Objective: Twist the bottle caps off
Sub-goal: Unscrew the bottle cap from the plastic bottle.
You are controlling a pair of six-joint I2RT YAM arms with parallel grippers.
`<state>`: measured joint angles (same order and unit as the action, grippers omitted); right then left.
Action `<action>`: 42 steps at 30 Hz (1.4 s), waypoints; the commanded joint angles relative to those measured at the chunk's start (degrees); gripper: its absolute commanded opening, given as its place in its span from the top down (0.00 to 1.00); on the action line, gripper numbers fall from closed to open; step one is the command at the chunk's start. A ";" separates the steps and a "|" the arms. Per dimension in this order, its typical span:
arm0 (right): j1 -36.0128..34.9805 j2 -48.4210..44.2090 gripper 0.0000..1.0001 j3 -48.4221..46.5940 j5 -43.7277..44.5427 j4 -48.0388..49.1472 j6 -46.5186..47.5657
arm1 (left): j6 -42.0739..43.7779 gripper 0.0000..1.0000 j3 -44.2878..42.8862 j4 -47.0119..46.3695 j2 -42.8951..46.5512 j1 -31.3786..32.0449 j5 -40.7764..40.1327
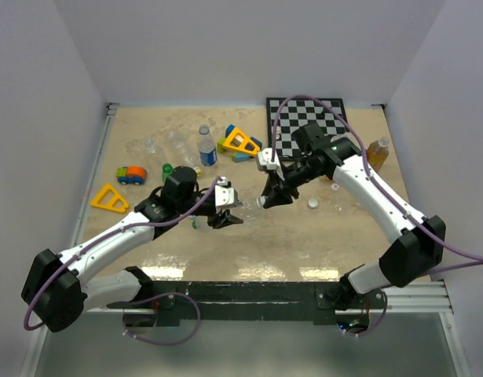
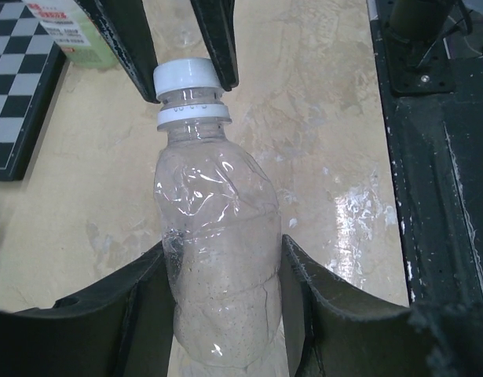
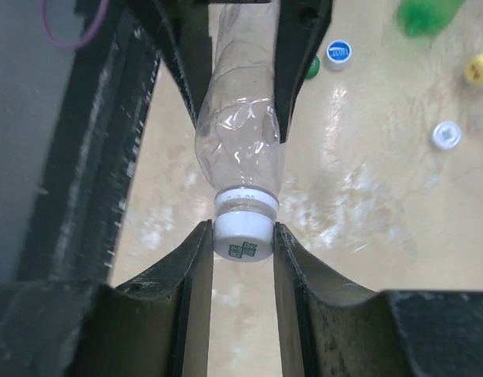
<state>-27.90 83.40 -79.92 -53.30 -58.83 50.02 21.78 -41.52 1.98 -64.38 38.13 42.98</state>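
Observation:
A clear, crumpled plastic bottle [image 2: 217, 259] is held level above the table between my two grippers. My left gripper [image 2: 225, 314] is shut on the bottle's body, one finger pressed to each side. The white bottle cap [image 3: 241, 236] is on the neck, and my right gripper [image 3: 243, 243] is shut on it, a finger touching each side. In the top view the left gripper [image 1: 229, 220] and right gripper [image 1: 266, 200] face each other near the table's middle. Loose caps lie on the table: blue [image 3: 339, 53], yellow [image 3: 478, 68] and white [image 3: 446, 135].
A chessboard [image 1: 308, 126] lies at the back right, with an orange-filled bottle [image 1: 378, 151] beside it. A blue-labelled bottle [image 1: 207, 149], bright toy blocks [image 1: 241, 143], a toy car [image 1: 131, 174], a yellow triangle [image 1: 110, 199] and a green bottle [image 1: 169, 171] stand at the back left.

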 commanded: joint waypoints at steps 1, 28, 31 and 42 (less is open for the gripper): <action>-1.63 -0.42 0.98 -1.13 6.09 -10.62 35.53 | 0.98 1.00 -0.32 -2.07 0.83 -0.07 2.02; -2.77 -17.47 0.14 7.31 9.43 19.70 -27.46 | 0.63 1.00 -0.32 -2.07 0.66 -0.07 2.37; -2.77 -19.93 0.13 11.53 11.46 23.05 -41.91 | 0.63 1.00 -0.41 -2.07 0.57 0.01 2.28; -2.69 -14.23 0.19 14.44 11.73 24.90 -47.38 | 0.63 1.00 -0.32 -2.07 0.48 0.01 2.11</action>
<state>-30.74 67.88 -65.80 -41.32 -36.12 7.44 22.06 -41.34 1.43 -64.16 37.95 43.46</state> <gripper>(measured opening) 0.826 0.523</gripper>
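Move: The loose white bottle cap is already pinched at the right fingers, on the neck of the clear bottle; it lies about 9 cm to the left hand's right, 2 cm ahead and 1 cm above. From the right hand, the upright blue-labelled bottle stands about 16 cm left and 17 cm ahead, some 10 cm lower. On the table, roughly 18 cm below, a white cap lies 17 cm right and 4 cm ahead, a green cap 20 cm left and 3 cm back. Keep the left gripper clamped on the bottle body. Carry on unscrewing with the right: turn the pinched cap some 45 degrees counter-clockwise, seen from the right hand facing it, then open wide and let go. Lift about 3 cm more while unwinding the wrist some 70 degrees the other way, easing slightly back, then sink about 2.5 cm towards the cap, fingers open. ##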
